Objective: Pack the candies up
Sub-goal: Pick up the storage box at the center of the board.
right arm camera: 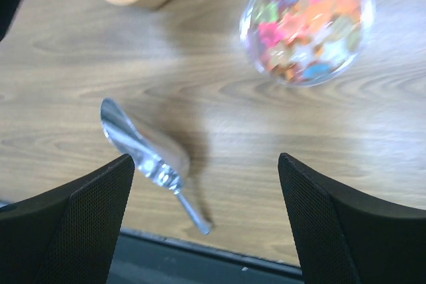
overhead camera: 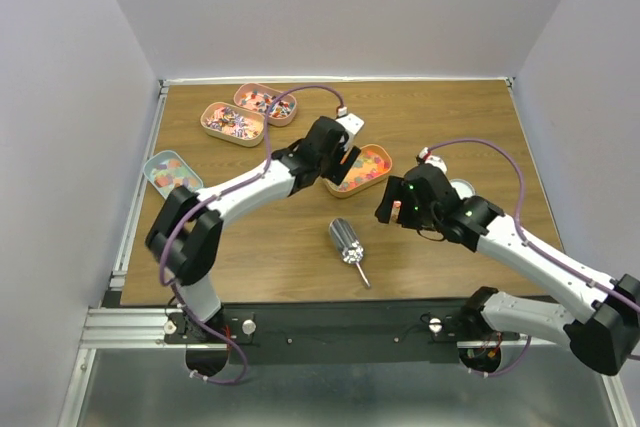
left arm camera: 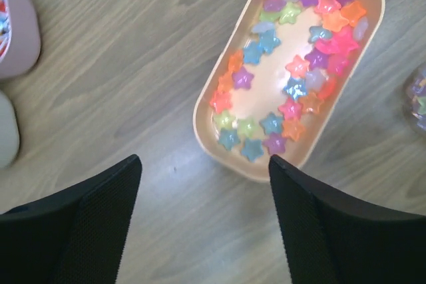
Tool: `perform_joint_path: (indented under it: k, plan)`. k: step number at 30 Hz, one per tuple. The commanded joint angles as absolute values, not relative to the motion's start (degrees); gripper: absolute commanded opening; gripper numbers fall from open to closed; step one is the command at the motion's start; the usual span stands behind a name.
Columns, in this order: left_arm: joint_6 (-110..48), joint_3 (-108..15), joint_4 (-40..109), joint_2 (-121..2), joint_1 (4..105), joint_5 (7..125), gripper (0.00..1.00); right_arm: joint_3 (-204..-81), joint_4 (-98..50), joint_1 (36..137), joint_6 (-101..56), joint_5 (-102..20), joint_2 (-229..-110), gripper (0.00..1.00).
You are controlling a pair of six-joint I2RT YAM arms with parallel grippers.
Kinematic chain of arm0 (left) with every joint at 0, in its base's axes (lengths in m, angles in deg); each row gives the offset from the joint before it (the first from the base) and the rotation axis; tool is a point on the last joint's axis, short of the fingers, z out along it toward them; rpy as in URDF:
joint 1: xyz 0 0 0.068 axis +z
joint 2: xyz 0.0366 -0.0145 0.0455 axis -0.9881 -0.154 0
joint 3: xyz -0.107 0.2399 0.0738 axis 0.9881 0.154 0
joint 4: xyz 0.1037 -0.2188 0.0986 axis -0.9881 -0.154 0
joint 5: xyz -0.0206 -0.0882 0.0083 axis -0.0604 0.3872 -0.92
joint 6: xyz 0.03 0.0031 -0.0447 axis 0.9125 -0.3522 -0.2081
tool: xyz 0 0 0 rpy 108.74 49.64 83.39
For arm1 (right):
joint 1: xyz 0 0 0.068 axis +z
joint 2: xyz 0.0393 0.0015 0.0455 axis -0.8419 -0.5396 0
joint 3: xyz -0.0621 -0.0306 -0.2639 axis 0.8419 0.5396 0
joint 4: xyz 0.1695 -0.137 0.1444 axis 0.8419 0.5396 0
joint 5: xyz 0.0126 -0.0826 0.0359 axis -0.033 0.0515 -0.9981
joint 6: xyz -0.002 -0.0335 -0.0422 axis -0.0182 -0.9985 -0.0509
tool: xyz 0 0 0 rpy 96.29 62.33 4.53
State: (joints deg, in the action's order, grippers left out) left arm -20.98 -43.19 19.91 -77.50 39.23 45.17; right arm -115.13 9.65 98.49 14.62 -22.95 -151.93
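The candies (left arm camera: 297,66) are small star-shaped sweets in many colours, lying in a ring inside a tan oval tin (left arm camera: 200,114). More candies fill a clear round cup (right arm camera: 306,21). My left gripper (left arm camera: 203,164) hangs open just short of the tin's near end, with only bare table between its fingers. In the top view it (overhead camera: 340,162) covers part of that tin (overhead camera: 372,165). My right gripper (right arm camera: 206,161) is open above the table, nothing between its fingers. The silver scoop (right arm camera: 143,147) lies on the wood beside the right gripper's left finger, loose.
Two tan tins (overhead camera: 233,123) (overhead camera: 265,103) with sweets stand at the back left, and a pale blue tin (overhead camera: 173,173) sits at the left edge. The scoop (overhead camera: 346,240) lies near the table's front edge. The clear cup (overhead camera: 462,188) stands by the right arm.
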Motion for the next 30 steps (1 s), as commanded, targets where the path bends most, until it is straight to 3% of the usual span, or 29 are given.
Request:
perform_joint_path:
  k: [1, 2, 9, 12, 23, 30]
  plan:
    - [-12.13, -53.43, 17.21, -87.12, 41.93, 52.2, 0.78, -112.42, 11.62, 98.57, 11.4, -13.19, -147.56, 0.94]
    - [-11.43, -54.93, 16.94, -89.83, 42.29, 54.47, 0.73, -112.15, 11.62, 98.57, 11.31, -12.3, -147.12, 0.94]
    - [-5.36, -66.09, 14.74, -99.08, 43.17, 54.58, 0.68, -110.21, 11.36, 98.57, 10.87, -7.81, -145.27, 0.95]
    - [-3.78, -69.34, 13.42, -102.59, 44.05, 55.72, 0.6, -109.6, 10.83, 98.57, 10.34, -6.85, -145.8, 0.95]
    - [-1.14, -74.72, 11.31, -110.33, 44.4, 61.62, 0.58, -108.1, 9.43, 98.57, 9.64, -5.26, -148.35, 0.95]
    - [-1.49, -78.49, 11.31, -113.67, 44.66, 62.75, 0.43, -107.4, 9.07, 98.57, 9.46, -5.44, -148.44, 0.95]
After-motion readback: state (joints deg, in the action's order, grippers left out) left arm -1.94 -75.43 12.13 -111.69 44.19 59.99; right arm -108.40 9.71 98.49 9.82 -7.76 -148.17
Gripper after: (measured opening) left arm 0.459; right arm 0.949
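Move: The storage box's middle lies about 6 cm ahead of the left gripper, 9 cm to its right and 12 cm below; its far-left long rim faces the fingers. The clear jar of candies sits some 8 cm nearer the base than the box and 10 cm to its right. The scoop lies roughly 19 cm back from the box and 2 cm to its left. From the right gripper the box is about 20 cm ahead, 10 cm left and 11 cm below. Swing the left gripper about 10 cm forward and to the right over the table, sinking a little, then drop it nearly straight down by the middle of the storage box's far-left rim, turning it some 20 degrees clockwise and closing the fingers to about half open. Meanwhile draw the empty, open right gripper about 6 cm right, rolling its left side down. ##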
